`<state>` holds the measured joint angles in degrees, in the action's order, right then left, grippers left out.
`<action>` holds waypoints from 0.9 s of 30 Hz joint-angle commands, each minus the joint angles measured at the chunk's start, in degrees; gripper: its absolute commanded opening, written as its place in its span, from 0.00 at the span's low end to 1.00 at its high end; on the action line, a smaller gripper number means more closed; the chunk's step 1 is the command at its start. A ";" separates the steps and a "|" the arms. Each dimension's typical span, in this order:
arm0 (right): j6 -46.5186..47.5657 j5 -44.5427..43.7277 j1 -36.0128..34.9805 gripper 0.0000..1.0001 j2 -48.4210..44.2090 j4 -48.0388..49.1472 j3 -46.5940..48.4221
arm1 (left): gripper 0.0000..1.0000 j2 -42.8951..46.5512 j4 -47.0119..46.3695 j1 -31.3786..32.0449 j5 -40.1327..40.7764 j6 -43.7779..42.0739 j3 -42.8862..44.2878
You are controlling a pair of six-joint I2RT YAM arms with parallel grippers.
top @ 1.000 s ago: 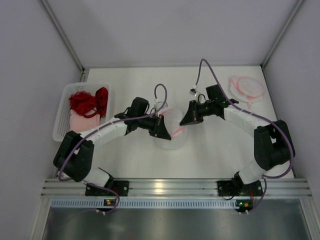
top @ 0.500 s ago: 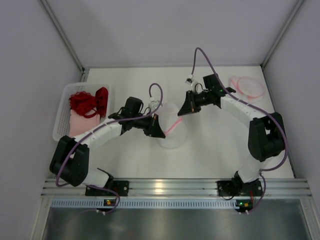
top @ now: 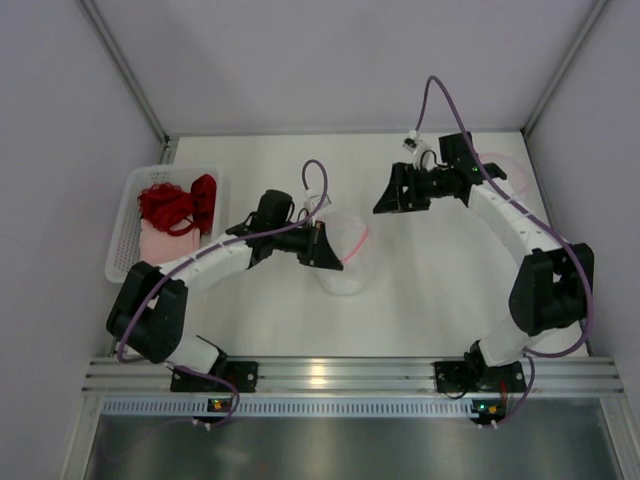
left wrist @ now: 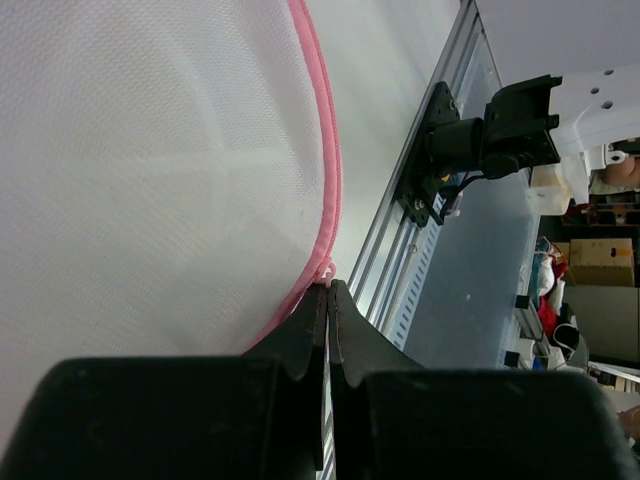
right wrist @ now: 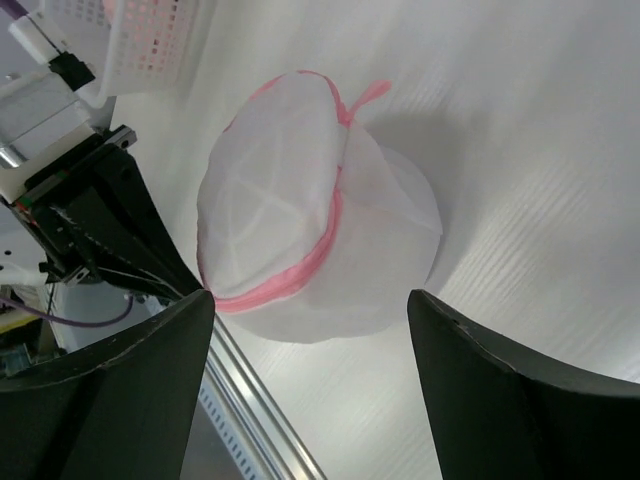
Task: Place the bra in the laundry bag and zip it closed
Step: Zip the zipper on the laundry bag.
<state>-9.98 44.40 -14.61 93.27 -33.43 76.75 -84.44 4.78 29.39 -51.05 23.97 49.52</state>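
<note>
The laundry bag (top: 345, 262), white mesh with a pink zipper band, stands in the middle of the table. My left gripper (top: 325, 248) is shut on the pink zipper pull at the bag's left side; in the left wrist view its fingertips (left wrist: 328, 287) pinch the pull beside the pink band (left wrist: 325, 150). My right gripper (top: 385, 204) hangs open behind and to the right of the bag, touching nothing. From the right wrist the rounded bag (right wrist: 320, 220) lies beyond the spread fingers (right wrist: 480, 360). Red bras (top: 178, 203) lie in the basket. What the bag holds I cannot tell.
A white plastic basket (top: 122, 240) stands at the left edge with the red garments and something pale pink in it. A second pink-trimmed mesh bag (top: 508, 163) lies at the back right, mostly under my right arm. Enclosure walls stand on three sides.
My right gripper has opened, let go of the bag and pulled back to the right. The left gripper has stayed shut on the zipper pull and shifted only slightly.
</note>
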 commanded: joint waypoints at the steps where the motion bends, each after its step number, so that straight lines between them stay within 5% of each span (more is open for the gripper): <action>1: 0.85 1.91 0.29 0.78 -4.94 -5.86 -0.89 | 0.00 -0.81 -8.11 2.42 0.77 4.24 2.51; 12: -5.67 4.47 -6.91 0.74 -1.70 -1.46 -9.52 | 0.00 -3.88 -10.66 5.68 2.53 7.06 4.89; 15: -5.93 4.64 -7.71 0.62 0.15 -1.29 -8.90 | 0.00 -3.71 -10.66 5.68 2.62 6.88 4.54; 23: -5.93 3.67 -7.54 0.00 1.47 -1.81 -6.97 | 0.00 0.33 -6.45 5.68 2.88 2.41 -0.02; 27: -4.61 4.11 -6.05 0.00 1.56 -1.99 -5.91 | 0.00 3.93 -1.19 5.16 3.23 -0.40 -3.72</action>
<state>-16.25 48.73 -21.45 94.70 -36.21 67.09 -84.84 -0.75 34.92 -46.89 27.00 48.03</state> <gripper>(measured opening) 0.019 0.015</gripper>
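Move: The open right hand is after the laundry bag's pink zipper band, whose grip spot lies about 7 cm back, 5 cm to its left and 6 cm below. The bag's white body is some 9 cm back, 8 cm left and 8 cm lower than that hand; the left fingertips are roughly 12 cm back and 8 cm left of it, 6 cm below. From the left hand, already shut on the band's near end, the spot is 5 cm ahead and 4 cm right, about level. Right hand goes about 8 cm back, 5 down and pinches the zipper band; left, still gripping, shifts right. ##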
